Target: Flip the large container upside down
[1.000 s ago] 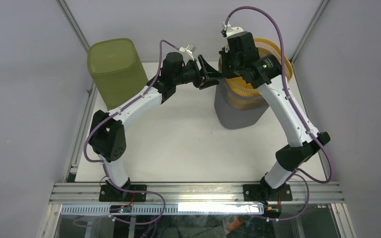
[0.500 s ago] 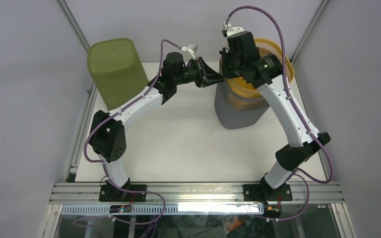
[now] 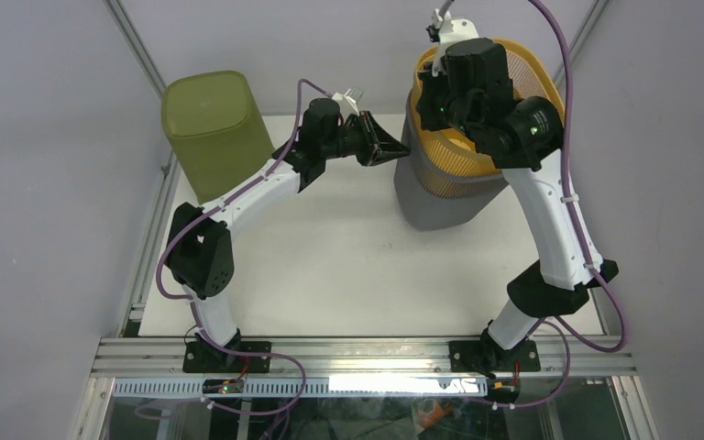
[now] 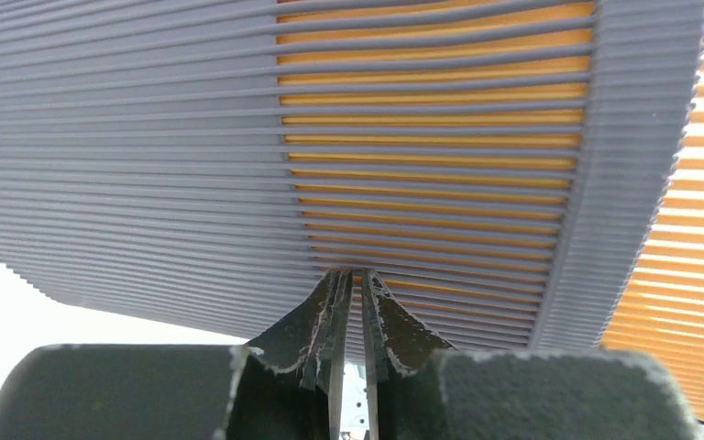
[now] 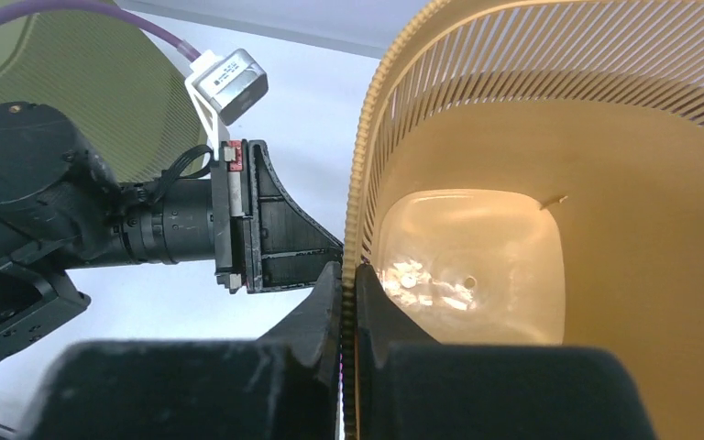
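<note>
The large grey slatted container [image 3: 440, 209] stands at the back right with an orange slatted basket [image 3: 477, 158] nested in it. My right gripper [image 3: 424, 108] is shut on the orange basket's left rim [image 5: 359, 197], one finger inside and one outside, and holds it raised and tilted. Just below, my left gripper [image 3: 405, 150] points at the grey container's side wall [image 4: 147, 137]. Its jaws are all but closed, and the fingertips [image 4: 339, 280] touch the ribs near the rim. Orange [image 4: 422, 119] shows through the grey slats. I cannot tell whether a rib is pinched.
An olive-green container [image 3: 215, 128] stands bottom-up at the back left corner, beside the left arm's elbow. Grey walls and metal frame rails close in the white table [image 3: 348, 257] on both sides. The arm bases sit on the rail at the near edge.
My left gripper has gone from open to nearly closed at the grey wall. The right arm has risen and swung back, lifting the orange basket's rim higher.
</note>
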Motion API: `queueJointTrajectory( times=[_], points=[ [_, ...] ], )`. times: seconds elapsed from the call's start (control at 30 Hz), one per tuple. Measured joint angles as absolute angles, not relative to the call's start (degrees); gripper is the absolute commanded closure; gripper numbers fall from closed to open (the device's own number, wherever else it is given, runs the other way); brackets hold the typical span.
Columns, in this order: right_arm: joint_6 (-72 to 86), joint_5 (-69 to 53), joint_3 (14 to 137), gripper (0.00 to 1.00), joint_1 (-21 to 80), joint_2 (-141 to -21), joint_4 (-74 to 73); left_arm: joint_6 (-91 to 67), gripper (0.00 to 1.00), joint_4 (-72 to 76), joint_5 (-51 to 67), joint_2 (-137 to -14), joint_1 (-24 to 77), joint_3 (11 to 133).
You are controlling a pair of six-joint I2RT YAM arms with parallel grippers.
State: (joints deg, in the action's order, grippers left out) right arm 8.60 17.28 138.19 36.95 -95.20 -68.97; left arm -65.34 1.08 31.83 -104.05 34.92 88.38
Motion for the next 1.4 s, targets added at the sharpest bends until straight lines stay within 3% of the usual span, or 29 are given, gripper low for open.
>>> queueJointTrajectory(
  times=[0.27, 0.6, 0.77, 1.03, 1.4],
  points=[
    [6.50, 19.22, 134.63, 1.00, 37.85, -94.96, -65.98, -63.22, 0.75, -3.53, 29.06, -104.62, 34.76, 88.23],
    [4.51, 20.05, 133.01, 1.00, 38.33, -94.13, -63.35, -61.87, 0.72, -5.15, 28.56, -104.57, 34.65, 88.23],
    [2.42, 18.70, 125.86, 1.00, 38.61, -86.13, -54.92, -61.28, 0.71, -5.30, 28.58, -104.57, 34.09, 88.23],
    [-0.84, 18.44, 128.05, 1.00, 38.89, -78.81, -44.64, -60.18, 0.68, -5.72, 28.49, -104.53, 33.65, 88.23],
    [-1.69, 20.38, 113.51, 1.00, 40.38, -67.64, -24.99, -52.75, 0.48, -10.85, 26.87, -101.19, 31.09, 91.05]
  ],
)
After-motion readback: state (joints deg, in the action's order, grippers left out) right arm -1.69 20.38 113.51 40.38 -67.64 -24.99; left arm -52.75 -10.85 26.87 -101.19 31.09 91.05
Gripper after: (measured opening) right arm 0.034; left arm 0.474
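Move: The right hand already pinches the left rim of the yellow basket, whose middle lies about 10 cm to its right, 3 cm ahead and 14 cm below. The grey container round that basket is centred about 9 cm right, 5 cm ahead and 27 cm below this hand. From the left hand, close against the grey wall just under its rim, the grey container's middle is about 11 cm right, 2 cm ahead and 13 cm below; the upturned green basket is some 33 cm left and 5 cm ahead. Keeping its pinch on the yellow rim, the right hand dips slightly, then draws the basket up out of the grey container, rising about 18 cm while going back and right and tipping its fingers up some 40 degrees. The left fingertips, against the grey wall, slide down 3 cm, then ease left and up again, the fingers opening to about half. ##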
